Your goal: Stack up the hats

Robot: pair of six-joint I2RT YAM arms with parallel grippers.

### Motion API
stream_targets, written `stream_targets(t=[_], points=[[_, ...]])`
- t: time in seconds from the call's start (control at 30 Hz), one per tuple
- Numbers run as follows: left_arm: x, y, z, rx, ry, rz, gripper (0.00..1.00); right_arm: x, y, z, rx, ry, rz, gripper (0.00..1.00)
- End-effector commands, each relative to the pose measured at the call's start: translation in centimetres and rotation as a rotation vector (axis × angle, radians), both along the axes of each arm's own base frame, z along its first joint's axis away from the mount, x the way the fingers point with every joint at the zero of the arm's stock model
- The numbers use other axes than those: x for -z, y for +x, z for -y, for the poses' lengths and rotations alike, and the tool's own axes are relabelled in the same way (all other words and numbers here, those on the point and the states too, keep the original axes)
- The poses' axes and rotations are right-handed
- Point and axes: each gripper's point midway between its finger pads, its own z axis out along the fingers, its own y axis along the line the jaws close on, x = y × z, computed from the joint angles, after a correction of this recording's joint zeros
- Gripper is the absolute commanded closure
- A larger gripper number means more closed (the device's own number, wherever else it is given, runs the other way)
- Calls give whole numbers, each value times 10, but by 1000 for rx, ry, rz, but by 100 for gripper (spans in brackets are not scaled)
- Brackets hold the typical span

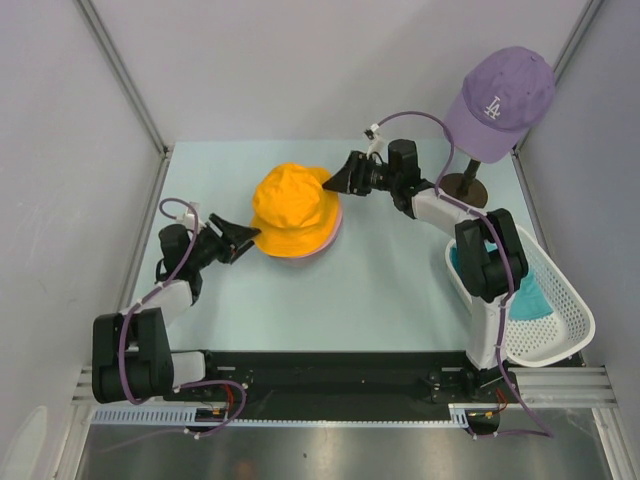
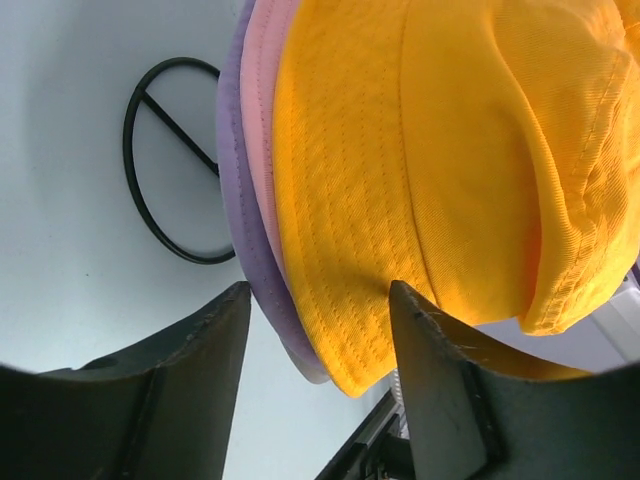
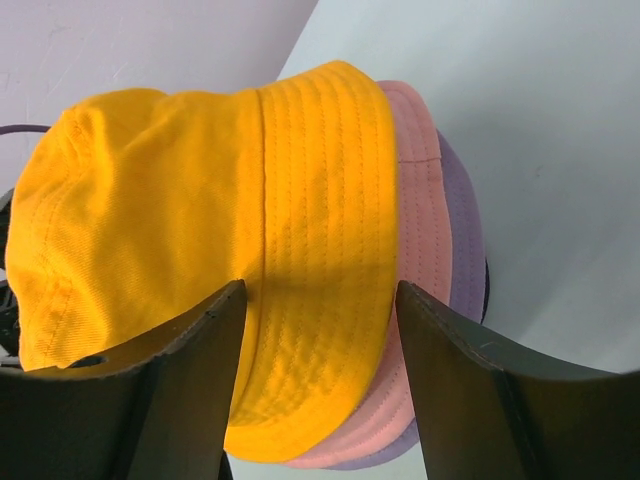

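Note:
The orange hat sits on top of the pink hat and the lavender hat at the table's middle; only a thin pink and lavender edge shows under it. My left gripper is open at the stack's left brim. My right gripper is open at its far right brim. In the left wrist view the orange, pink and lavender brims lie between the open fingers. The right wrist view shows orange, pink and lavender layers. The teal hat lies in the basket.
A white mesh basket stands at the right front. A purple baseball cap with a white LA logo rests on a dark stand at the back right. A black ring lies on the table under the stack. White walls enclose the table.

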Motion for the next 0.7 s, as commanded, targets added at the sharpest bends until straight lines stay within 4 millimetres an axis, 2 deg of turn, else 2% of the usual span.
stream_targets(t=[0.0, 0.13, 0.2, 0.23, 0.4, 0.57, 0.6, 0.67], points=[[-9, 2, 3, 18, -20, 59, 44, -27, 8, -10, -33, 78, 69, 36], [-8, 2, 3, 6, -26, 60, 55, -28, 8, -11, -35, 95, 61, 55], [-10, 4, 2, -1, -26, 63, 58, -25, 7, -10, -36, 88, 55, 61], [-9, 4, 1, -2, -27, 60, 59, -20, 6, -10, -37, 78, 36, 68], [-13, 9, 2, -5, -47, 69, 64, -13, 0, -6, -30, 42, 18, 81], [-15, 14, 3, -14, -65, 77, 73, -3, -5, 2, -8, -13, -19, 100], [-14, 15, 5, -12, -70, 70, 78, -1, -6, 3, -6, -20, -28, 100], [-14, 17, 4, -18, -71, 77, 81, 2, -9, 7, 8, -46, -45, 100]])
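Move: The orange hat, atop the stack, has its middle about 9 cm to the left hand's right, 5 cm ahead and some 3 cm above; its near-left brim already lies between those open fingers. From the right hand the orange hat lies about 7 cm left, 5 cm back and a little lower, its far-right brim between the fingers. The pink hat sits about 3 cm beneath the orange one, the purple bucket hat another centimetre below that. Closing from both sides of the stack, the hands stay almost in place. The right sinks about 1.5 cm and shuts fully, pinching the orange brim near its edge; the left eases down about 1 cm, then about as far forward, narrowing its fingers to a small gap around the near-left edges of the orange, pink and purple brims. ##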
